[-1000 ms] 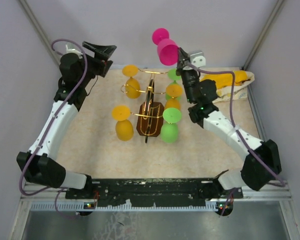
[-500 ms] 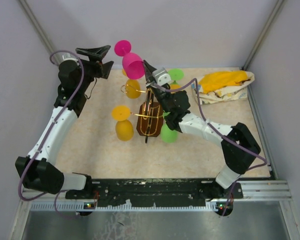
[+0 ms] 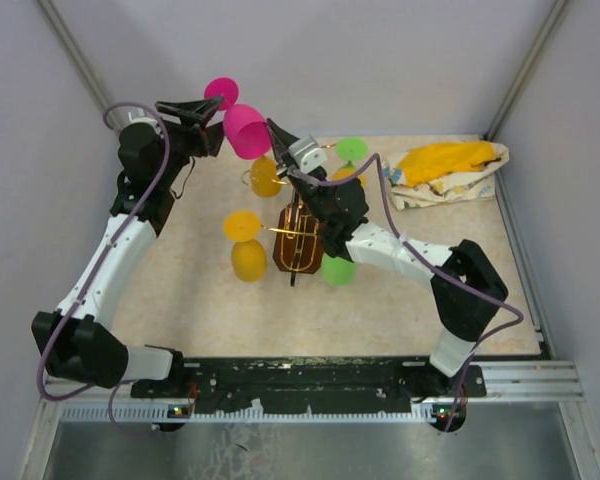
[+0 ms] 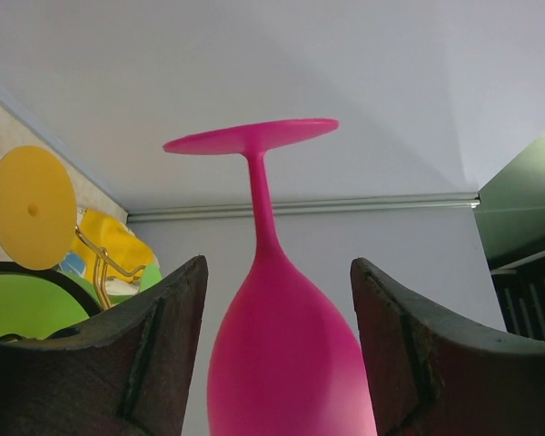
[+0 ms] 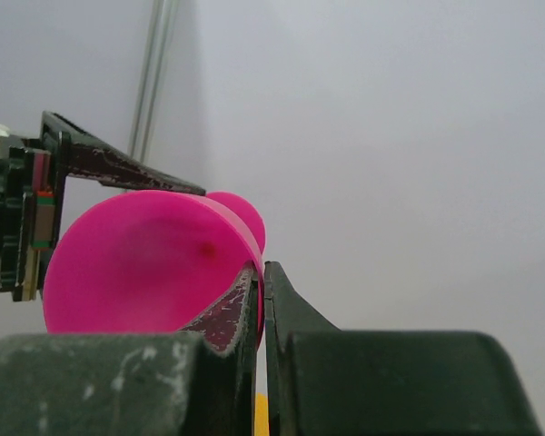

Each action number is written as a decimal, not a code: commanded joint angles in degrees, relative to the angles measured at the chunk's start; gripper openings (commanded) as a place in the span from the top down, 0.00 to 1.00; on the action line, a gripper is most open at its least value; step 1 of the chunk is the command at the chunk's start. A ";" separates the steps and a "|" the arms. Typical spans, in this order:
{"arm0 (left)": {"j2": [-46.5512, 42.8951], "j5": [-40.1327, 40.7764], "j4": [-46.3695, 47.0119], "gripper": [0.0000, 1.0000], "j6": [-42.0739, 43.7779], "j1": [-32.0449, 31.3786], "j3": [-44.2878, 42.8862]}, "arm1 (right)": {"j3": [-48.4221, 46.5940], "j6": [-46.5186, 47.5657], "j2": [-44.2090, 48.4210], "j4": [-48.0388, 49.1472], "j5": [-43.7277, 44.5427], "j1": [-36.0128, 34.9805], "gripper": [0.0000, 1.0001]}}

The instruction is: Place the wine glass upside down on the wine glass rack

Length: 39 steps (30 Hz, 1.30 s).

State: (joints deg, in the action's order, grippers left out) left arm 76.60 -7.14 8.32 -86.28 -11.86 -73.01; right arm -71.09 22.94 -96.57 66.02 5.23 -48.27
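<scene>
The pink wine glass point(image 3: 244, 130) hangs in the air at the back left, tilted, its foot point(image 3: 221, 92) pointing away from the right arm. My right gripper point(image 3: 271, 131) is shut on the rim of the bowl point(image 5: 145, 263), one finger inside and one outside. My left gripper point(image 3: 202, 118) stands open around the bowl point(image 4: 282, 363), with a gap showing on each side between its fingers point(image 4: 163, 309) and the glass. The wine glass rack point(image 3: 300, 225), gold wire on a dark wooden base point(image 3: 300, 258), stands mid-table, below and to the right of the glass.
Several yellow glasses point(image 3: 247, 258) and green glasses point(image 3: 338, 268) hang foot-up on the rack. A yellow cloth bag point(image 3: 445, 163) lies at the back right. Grey walls close in the table at the back and sides, near the left gripper.
The right arm has swung the pink glass leftwards from back centre to between the left gripper's fingers. The left jaws have narrowed around the bowl.
</scene>
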 commanded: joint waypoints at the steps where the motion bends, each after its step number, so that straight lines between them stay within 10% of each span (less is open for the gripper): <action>1: -0.49 -1.58 3.26 0.31 -1.01 0.34 0.67 | -3.81 0.89 -1.05 1.85 -2.60 -1.79 1.00; 12: -0.48 -1.72 4.37 0.33 -1.25 0.34 1.36 | -3.59 1.46 -1.10 1.43 -4.43 -3.12 1.00; 39: 2.61 -7.62 16.39 0.86 2.75 0.50 1.72 | -0.49 3.14 0.71 2.27 -5.42 -4.10 0.98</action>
State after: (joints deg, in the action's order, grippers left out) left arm 78.06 -8.67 16.01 -86.32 -10.81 -71.29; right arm -71.68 26.79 -98.13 67.09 1.83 -50.87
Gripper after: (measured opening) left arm 0.197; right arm 0.011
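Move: From the left gripper, the wine glass's stem is about 2 cm ahead, 2 cm right and 1 cm up; from the right gripper, which holds the rim, it is some 6 cm ahead, 8 cm left and 1 cm up. The rack's empty hook lies roughly 3 cm back, 5 cm right and 20 cm below the left gripper; the front orange glass is about 12 cm back, 5 cm right, 26 cm down. Keep the right fingers shut on the rim and bring the wine glass about 3 cm left, easing 2 cm back, until its stem sits between the left fingers. Hold the left gripper nearly still and, once the glass has arrived, close it from wide open to pinch the stem between bowl and foot, letting the hand creep less than 1 cm forward. Don't release the right grip yet. ##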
